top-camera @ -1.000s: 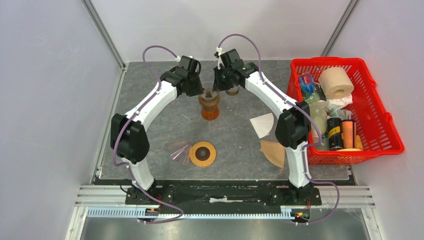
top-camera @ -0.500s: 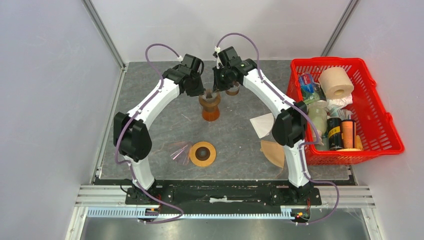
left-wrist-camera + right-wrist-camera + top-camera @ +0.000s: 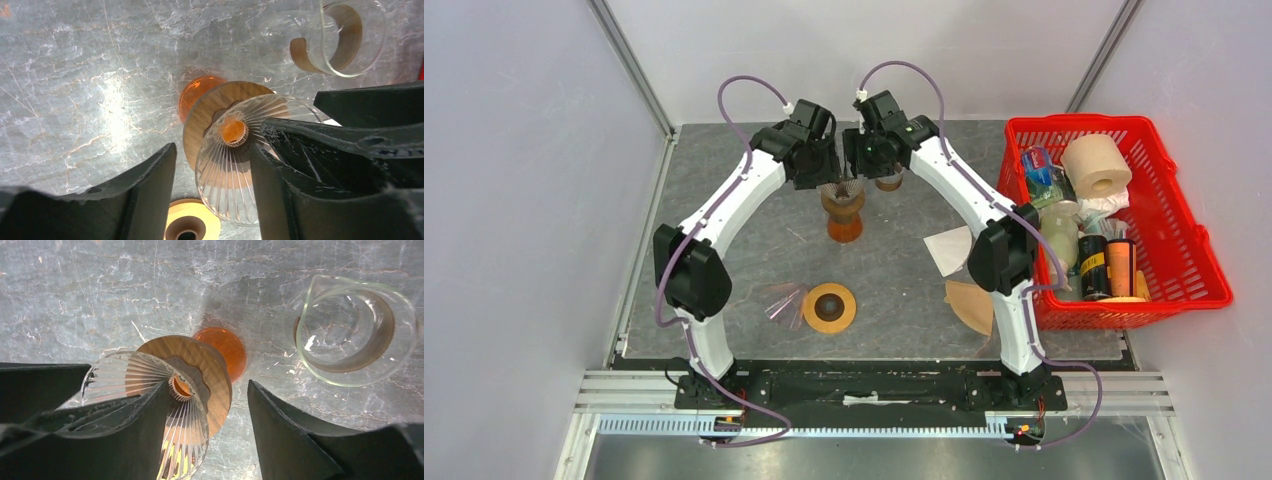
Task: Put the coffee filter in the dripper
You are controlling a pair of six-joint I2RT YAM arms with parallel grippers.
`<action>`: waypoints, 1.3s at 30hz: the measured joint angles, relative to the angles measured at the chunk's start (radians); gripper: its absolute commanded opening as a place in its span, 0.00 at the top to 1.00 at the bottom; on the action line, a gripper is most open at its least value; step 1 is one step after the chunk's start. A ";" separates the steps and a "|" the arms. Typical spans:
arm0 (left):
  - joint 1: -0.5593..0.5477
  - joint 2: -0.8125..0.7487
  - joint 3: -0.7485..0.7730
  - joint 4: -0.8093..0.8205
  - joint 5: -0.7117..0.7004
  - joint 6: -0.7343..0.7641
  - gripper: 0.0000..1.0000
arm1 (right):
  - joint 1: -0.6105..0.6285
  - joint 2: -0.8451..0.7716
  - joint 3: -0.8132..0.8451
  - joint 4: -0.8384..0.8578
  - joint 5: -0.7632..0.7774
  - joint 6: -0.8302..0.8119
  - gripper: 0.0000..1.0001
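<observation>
The dripper [image 3: 842,193], a clear ribbed glass cone [image 3: 235,165] on a wooden collar over an orange base, stands at the back middle of the table. My left gripper [image 3: 825,176] hangs just above its left rim, open; the cone's wall lies between its spread fingers [image 3: 215,167], next to the right one. My right gripper [image 3: 865,165] is open above the right rim [image 3: 207,407], its left finger [image 3: 125,440] over the cone [image 3: 186,425]. No paper shows inside the cone. A white coffee filter [image 3: 949,248] and a brown one [image 3: 971,305] lie flat on the table to the right.
A glass beaker with a wooden band [image 3: 887,183] stands right behind the dripper. A second clear cone [image 3: 782,301] lies beside a wooden ring [image 3: 829,307] at the front middle. A red basket [image 3: 1214,285] full of items sits at the right edge.
Both grippers have opened from shut at the dripper's rim. The arms have shifted only slightly, and the dripper stays in place.
</observation>
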 measured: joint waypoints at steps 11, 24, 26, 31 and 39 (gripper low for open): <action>-0.002 -0.162 -0.010 0.010 -0.077 0.042 0.09 | -0.006 -0.226 -0.129 0.138 0.111 -0.070 0.03; -0.001 -0.805 -0.665 0.271 -0.395 0.031 0.07 | -0.049 -0.943 -0.984 0.485 0.255 -0.060 0.03; -0.001 -0.855 -0.767 0.320 -0.399 0.022 0.07 | -0.048 -0.937 -1.035 0.450 0.262 -0.014 0.03; -0.001 -0.922 -0.930 0.395 -0.402 0.000 0.07 | -0.047 -0.894 -1.116 0.321 0.313 0.070 0.03; -0.001 -0.987 -0.993 0.476 -0.401 -0.022 0.07 | -0.047 -0.850 -1.183 0.223 0.391 0.167 0.03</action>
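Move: The white filter lies flat on the table about 22 cm to the right of the right hand, 8 cm back and 20 cm below; the brown filter is 5 cm farther right than it and 14 cm nearer the base. The dripper's middle is some 5 cm left of the right hand, 3 cm back and 3 cm lower. From the left hand, the dripper is 4 cm right, 2 cm back and 3 cm below, the white filter about 31 cm right, 7 cm back. Both hands open, rise off the dripper, then sink back outwards, the right about 25 cm towards the white filter. ##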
